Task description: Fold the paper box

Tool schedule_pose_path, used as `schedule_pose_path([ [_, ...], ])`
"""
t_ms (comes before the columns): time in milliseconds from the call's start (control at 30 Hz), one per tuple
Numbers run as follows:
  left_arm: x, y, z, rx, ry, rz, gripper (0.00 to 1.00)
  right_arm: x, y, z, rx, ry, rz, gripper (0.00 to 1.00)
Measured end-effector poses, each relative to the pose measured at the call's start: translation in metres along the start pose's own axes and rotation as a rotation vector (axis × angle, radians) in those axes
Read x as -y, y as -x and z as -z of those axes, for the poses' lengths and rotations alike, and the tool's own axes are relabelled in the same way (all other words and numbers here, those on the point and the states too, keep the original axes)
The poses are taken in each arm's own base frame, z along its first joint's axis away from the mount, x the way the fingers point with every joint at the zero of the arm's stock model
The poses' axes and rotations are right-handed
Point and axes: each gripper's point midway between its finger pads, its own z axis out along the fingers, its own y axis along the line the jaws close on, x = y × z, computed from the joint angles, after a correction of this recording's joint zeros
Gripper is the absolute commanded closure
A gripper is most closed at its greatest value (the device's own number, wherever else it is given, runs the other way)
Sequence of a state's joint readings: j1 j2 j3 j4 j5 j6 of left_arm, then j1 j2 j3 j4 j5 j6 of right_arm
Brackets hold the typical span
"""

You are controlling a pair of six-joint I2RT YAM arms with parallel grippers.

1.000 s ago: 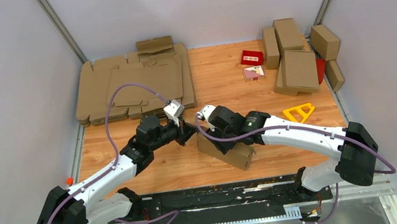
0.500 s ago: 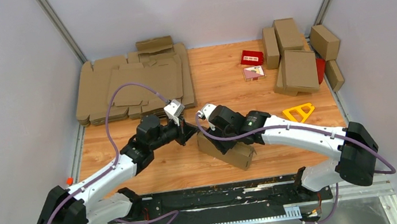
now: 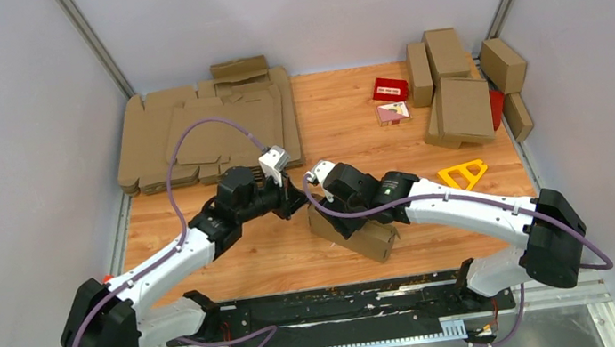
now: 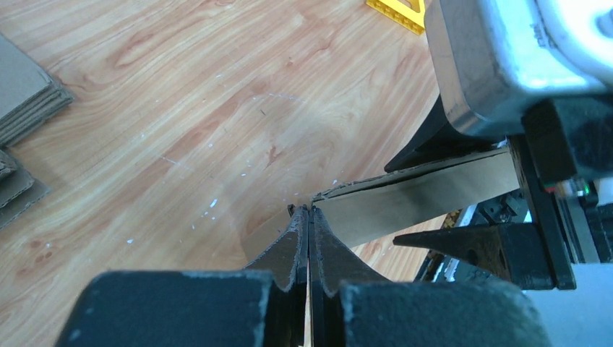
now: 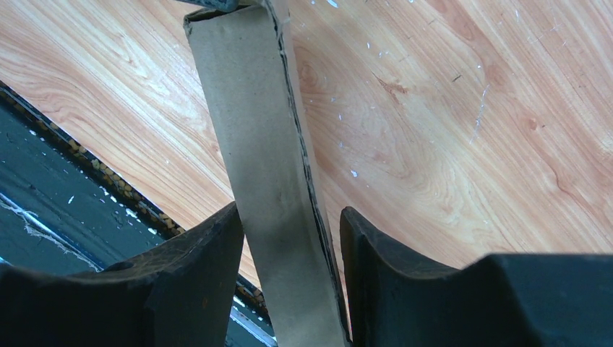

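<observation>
The paper box [image 3: 364, 236] is a closed, shallow brown cardboard box lying slantwise on the wooden table in front of the arms. My right gripper [image 3: 335, 216] straddles its left part. In the right wrist view the box [image 5: 267, 144] runs up between the fingers of the right gripper [image 5: 289, 211], which is open, with a gap showing on the right side. My left gripper [image 3: 297, 205] is shut with nothing in it. In the left wrist view the joined tips of the left gripper [image 4: 309, 210] sit against the left end of the box [image 4: 419, 199].
A thick pile of flat brown blanks [image 3: 209, 133] lies at the back left. Several folded boxes [image 3: 459, 91] are stacked at the back right, near a small red carton [image 3: 390, 88]. A yellow triangle [image 3: 463, 174] lies right of the arms. A black strip [image 3: 338, 299] runs along the near edge.
My left arm has shifted slightly right and forward, keeping its shut tips at the box's end. The right fingers have spread a little around the box. The box has moved slightly right.
</observation>
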State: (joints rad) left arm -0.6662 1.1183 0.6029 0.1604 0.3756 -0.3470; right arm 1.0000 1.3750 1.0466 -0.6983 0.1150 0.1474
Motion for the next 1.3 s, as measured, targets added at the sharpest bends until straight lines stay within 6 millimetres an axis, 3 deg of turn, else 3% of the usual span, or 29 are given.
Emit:
schedule_pose_path([
  [600,-0.001,-0.003,0.001,-0.03,0.03,0.086,1.0,0.001,0.0,0.0,0.002,-0.007,0.0,0.48],
  [733,-0.002,-0.008,0.003,-0.016,0.03,0.083,1.0,0.001,0.001,0.0,0.002,-0.007,-0.001,0.45],
  [967,-0.004,-0.012,0.003,0.005,0.028,0.076,1.0,0.002,0.001,0.0,0.002,-0.008,-0.003,0.34],
  [1167,-0.005,-0.011,0.005,0.011,0.036,0.075,1.0,0.002,0.0,0.002,0.007,-0.008,-0.011,0.11],
  [1300,-0.006,-0.012,0.009,0.007,0.05,0.077,1.0,0.004,0.0,0.011,0.032,-0.011,-0.023,0.05],
])
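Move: The box stands long and narrow, slanting away rightwards and back from the left hand. Its upper left corner is right at the closed left fingertips, its middle about 8 cm back, 10 cm right and 7 cm below. The right hand straddles the middle, which lies about 2 cm back and 5 cm below it, level sideways. The yellow bracket lies some 29 cm right and 7 cm ahead of the right hand; the cardboard stack's middle about 22 cm left and 18 cm ahead of the left. Tipping roughly 5 degrees fingertips-down at first, the left hand then sinks about 1 cm and eases left by as much, its shut fingertips staying on the box's upper left corner. The right hand keeps still around the box, then spreads its fingers from half to nearly fully open, clearing both long sides, and just begins to rise and drift right, under 1 cm. ##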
